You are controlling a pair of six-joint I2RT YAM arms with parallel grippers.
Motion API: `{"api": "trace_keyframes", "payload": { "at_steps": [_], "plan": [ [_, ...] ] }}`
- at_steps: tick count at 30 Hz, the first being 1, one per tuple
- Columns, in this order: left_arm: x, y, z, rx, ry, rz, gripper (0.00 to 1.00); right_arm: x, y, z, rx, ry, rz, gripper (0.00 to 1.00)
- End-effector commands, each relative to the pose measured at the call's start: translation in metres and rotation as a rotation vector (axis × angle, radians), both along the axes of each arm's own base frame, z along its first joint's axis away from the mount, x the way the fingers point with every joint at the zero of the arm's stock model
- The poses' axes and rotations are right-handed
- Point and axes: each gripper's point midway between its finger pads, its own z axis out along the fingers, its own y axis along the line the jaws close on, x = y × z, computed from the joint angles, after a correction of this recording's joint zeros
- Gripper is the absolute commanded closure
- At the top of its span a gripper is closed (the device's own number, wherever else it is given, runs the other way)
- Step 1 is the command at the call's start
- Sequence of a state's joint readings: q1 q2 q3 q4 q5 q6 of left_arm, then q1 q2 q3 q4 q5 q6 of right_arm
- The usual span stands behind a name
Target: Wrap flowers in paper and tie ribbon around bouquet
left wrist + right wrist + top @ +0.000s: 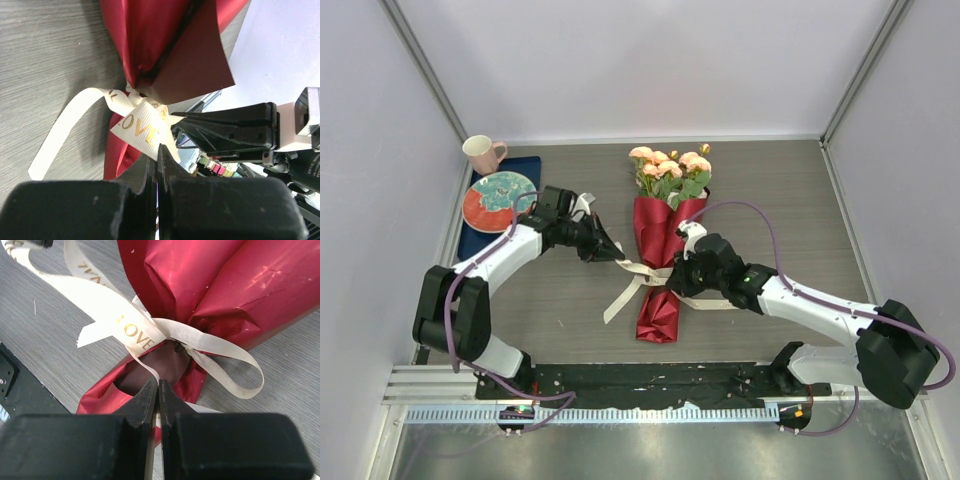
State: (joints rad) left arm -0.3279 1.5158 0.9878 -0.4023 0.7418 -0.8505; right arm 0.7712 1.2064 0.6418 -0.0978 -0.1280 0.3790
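Observation:
The bouquet lies flat mid-table, with the pink-peach flowers [670, 168] at its far end and the red paper [663, 262] coned around the stems. The cream ribbon [621, 297] is knotted around the cone's waist, and a loose tail trails toward the near left. My left gripper [617, 254] comes in from the left and is shut on a ribbon end [140, 125] printed "LOVE", next to the paper [150, 35]. My right gripper [670, 282], opposite it, is shut on a thin ribbon strand [150, 371] just below the knot. A ribbon loop [235, 371] hangs to the right of the paper [225, 280].
A dark blue tray [527, 165] at the far left holds a patterned plate [500, 198], with a pink mug [483, 152] behind it. White walls close in the table on three sides. A black rail [650, 378] runs along the near edge.

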Motion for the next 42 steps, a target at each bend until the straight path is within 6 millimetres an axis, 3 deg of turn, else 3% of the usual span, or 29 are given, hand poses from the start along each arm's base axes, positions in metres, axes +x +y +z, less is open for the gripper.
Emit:
{"api": "trace_keyframes", "payload": {
  "at_steps": [1,4,7,14,19,31,42],
  "plan": [
    [-0.01,0.006,-0.001,0.025,-0.026,-0.002,1.0,0.015,0.006,0.025,0.069,-0.036,-0.087,0.91],
    [-0.015,0.01,-0.006,0.047,-0.02,0.01,1.0,0.018,0.007,0.026,0.073,-0.026,-0.115,0.91],
    [-0.018,0.016,-0.01,0.075,-0.031,0.033,1.0,0.023,0.002,0.018,0.059,-0.004,-0.179,0.82],
    [-0.028,0.022,-0.017,0.099,-0.019,0.042,1.0,0.016,-0.001,-0.016,-0.013,0.061,-0.157,0.79],
    [-0.031,0.024,-0.018,0.104,-0.021,0.044,1.0,0.007,0.003,-0.012,0.03,0.055,-0.109,0.69],
    [-0.037,0.026,-0.022,0.112,-0.009,0.044,1.0,-0.01,-0.004,-0.009,0.077,0.049,-0.079,0.58],
    [-0.039,0.026,-0.024,0.109,-0.003,0.037,1.0,-0.012,-0.009,-0.006,0.078,0.034,-0.082,0.54]
  ]
}}
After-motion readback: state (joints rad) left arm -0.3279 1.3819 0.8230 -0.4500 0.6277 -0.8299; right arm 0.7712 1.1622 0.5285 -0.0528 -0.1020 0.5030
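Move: The ribbon knot at the bouquet's waist lies about 8 cm to the right of the left hand, some 3 cm back and 7 cm below; from the right hand it is roughly 3 cm left, 2 cm ahead and 4 cm lower. A loose ribbon tail lies some 7 cm back from the left hand, 1 cm to its right and 11 cm below. The other tail lies about 8 cm right of the right hand, 3 cm back and 7 cm below. The folded ribbon stays pinched in the shut left fingers as that hand draws it back and down, about 3 cm each way, and nearly as far left, then holds still. The ribbon strand at the right fingertips is let loose: the right hand edges forward about 1 cm, turns some 10 degrees clockwise and sinks 2.5 cm, then eases back about 2.5 cm as its fingers open to nearly half. ##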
